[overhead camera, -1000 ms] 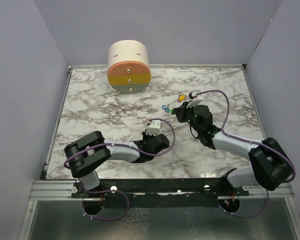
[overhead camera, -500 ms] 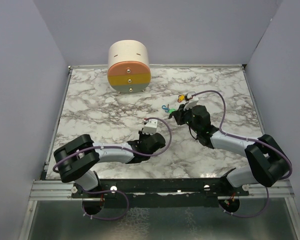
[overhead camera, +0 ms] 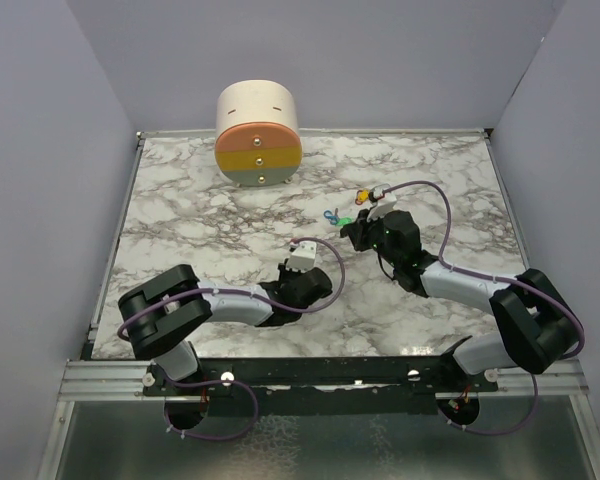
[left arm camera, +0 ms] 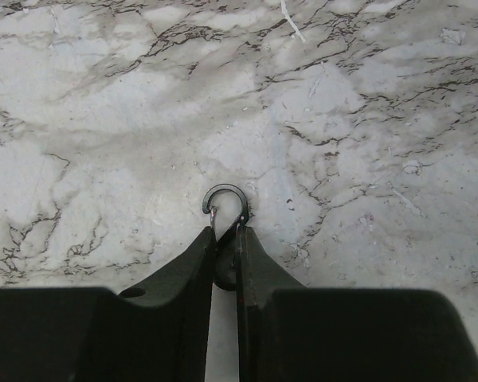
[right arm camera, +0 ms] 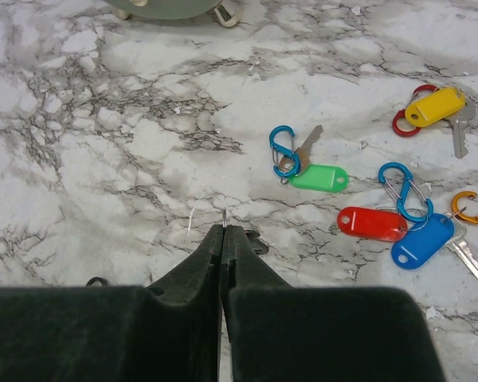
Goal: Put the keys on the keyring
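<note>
My left gripper (left arm camera: 226,231) (overhead camera: 288,275) is shut on a small black carabiner keyring (left arm camera: 226,199); its hooked end sticks out past the fingertips just above the marble. My right gripper (right arm camera: 224,229) (overhead camera: 348,232) is shut, and a thin sliver of metal (right arm camera: 224,215) shows between its tips. The keys lie on the table to its right: a green key (right arm camera: 319,177) by a blue clip (right arm camera: 284,150), a red key (right arm camera: 372,224), a blue key (right arm camera: 422,241) and a yellow key (right arm camera: 435,106). In the top view only green (overhead camera: 345,221), blue and yellow (overhead camera: 362,195) bits show.
A round drawer unit with orange, yellow and grey fronts (overhead camera: 258,135) stands at the back left of the marble table (overhead camera: 200,230). An orange clip (right arm camera: 472,207) lies at the right edge of the right wrist view. Grey walls close in both sides.
My right gripper has dropped slightly near the keys. The left arm's elbow swung out and back while its gripper stayed in place, still holding the keyring.
</note>
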{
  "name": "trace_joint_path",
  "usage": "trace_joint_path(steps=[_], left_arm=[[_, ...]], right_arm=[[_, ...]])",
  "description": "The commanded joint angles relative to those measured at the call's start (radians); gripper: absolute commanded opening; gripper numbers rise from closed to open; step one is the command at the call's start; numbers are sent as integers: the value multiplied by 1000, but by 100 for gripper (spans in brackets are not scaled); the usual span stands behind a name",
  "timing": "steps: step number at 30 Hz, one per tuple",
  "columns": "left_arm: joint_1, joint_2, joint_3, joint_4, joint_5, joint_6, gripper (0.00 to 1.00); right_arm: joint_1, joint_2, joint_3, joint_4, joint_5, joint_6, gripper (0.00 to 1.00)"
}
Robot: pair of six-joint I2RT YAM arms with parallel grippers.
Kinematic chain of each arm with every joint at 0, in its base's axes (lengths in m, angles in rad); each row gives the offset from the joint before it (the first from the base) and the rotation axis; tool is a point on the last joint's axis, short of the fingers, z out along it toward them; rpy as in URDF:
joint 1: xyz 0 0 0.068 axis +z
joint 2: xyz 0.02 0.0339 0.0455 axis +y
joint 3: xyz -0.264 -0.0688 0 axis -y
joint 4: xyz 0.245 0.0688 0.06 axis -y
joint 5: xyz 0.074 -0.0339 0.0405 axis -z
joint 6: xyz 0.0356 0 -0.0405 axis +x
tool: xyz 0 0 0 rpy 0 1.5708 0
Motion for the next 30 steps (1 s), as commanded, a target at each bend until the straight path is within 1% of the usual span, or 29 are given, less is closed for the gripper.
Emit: trace_joint_path(steps=[1,5,9,13,14,27,30], left_arm=[[10,29,26,4,21,1,7],[16,41,28,6,34,-1,14],[22,57,32,7,52,-2,26],[24,72,38,11,58,-4,42],[26,74,37,11,59,-4,43],[28,58,21,-15,73,-21,42],[27,58,16,-16,77,-27,38]], right_arm=[[-2,-14,20,-1,-17,-13,1],[-3,-17,18,-2,-14,-13,1],[-3,-17,18,-3,-10,-12,1],[-2,-17,18,-3,-7,-13,1],[-2,-18,18,-3,-7,-13,1],[-2,-19,19,-5,-2,-11,1],[-3,-20,17,-6,-3,-11,1]])
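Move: The black carabiner is still pinched at the left fingertips, at table level: its middle is about 1 cm ahead of that hand and 1 cm below it. The green-tagged key lies roughly 12 cm ahead of the left hand and 7 cm to its right, the red- and blue-tagged keys some 10 cm ahead and 15 cm right, all about 2 cm lower. From the right hand, the carabiner is about 4 cm back, 8 cm left and 9 cm below. The black carabiner, still in the left fingers, is taken about 1 cm forward and slightly to the right, level along the table; partway through, the fingers open to roughly twice their gap or more and let go of it, then the hand stays low with a finger on either side. The right hand waits, shut on the black-tagged key. ##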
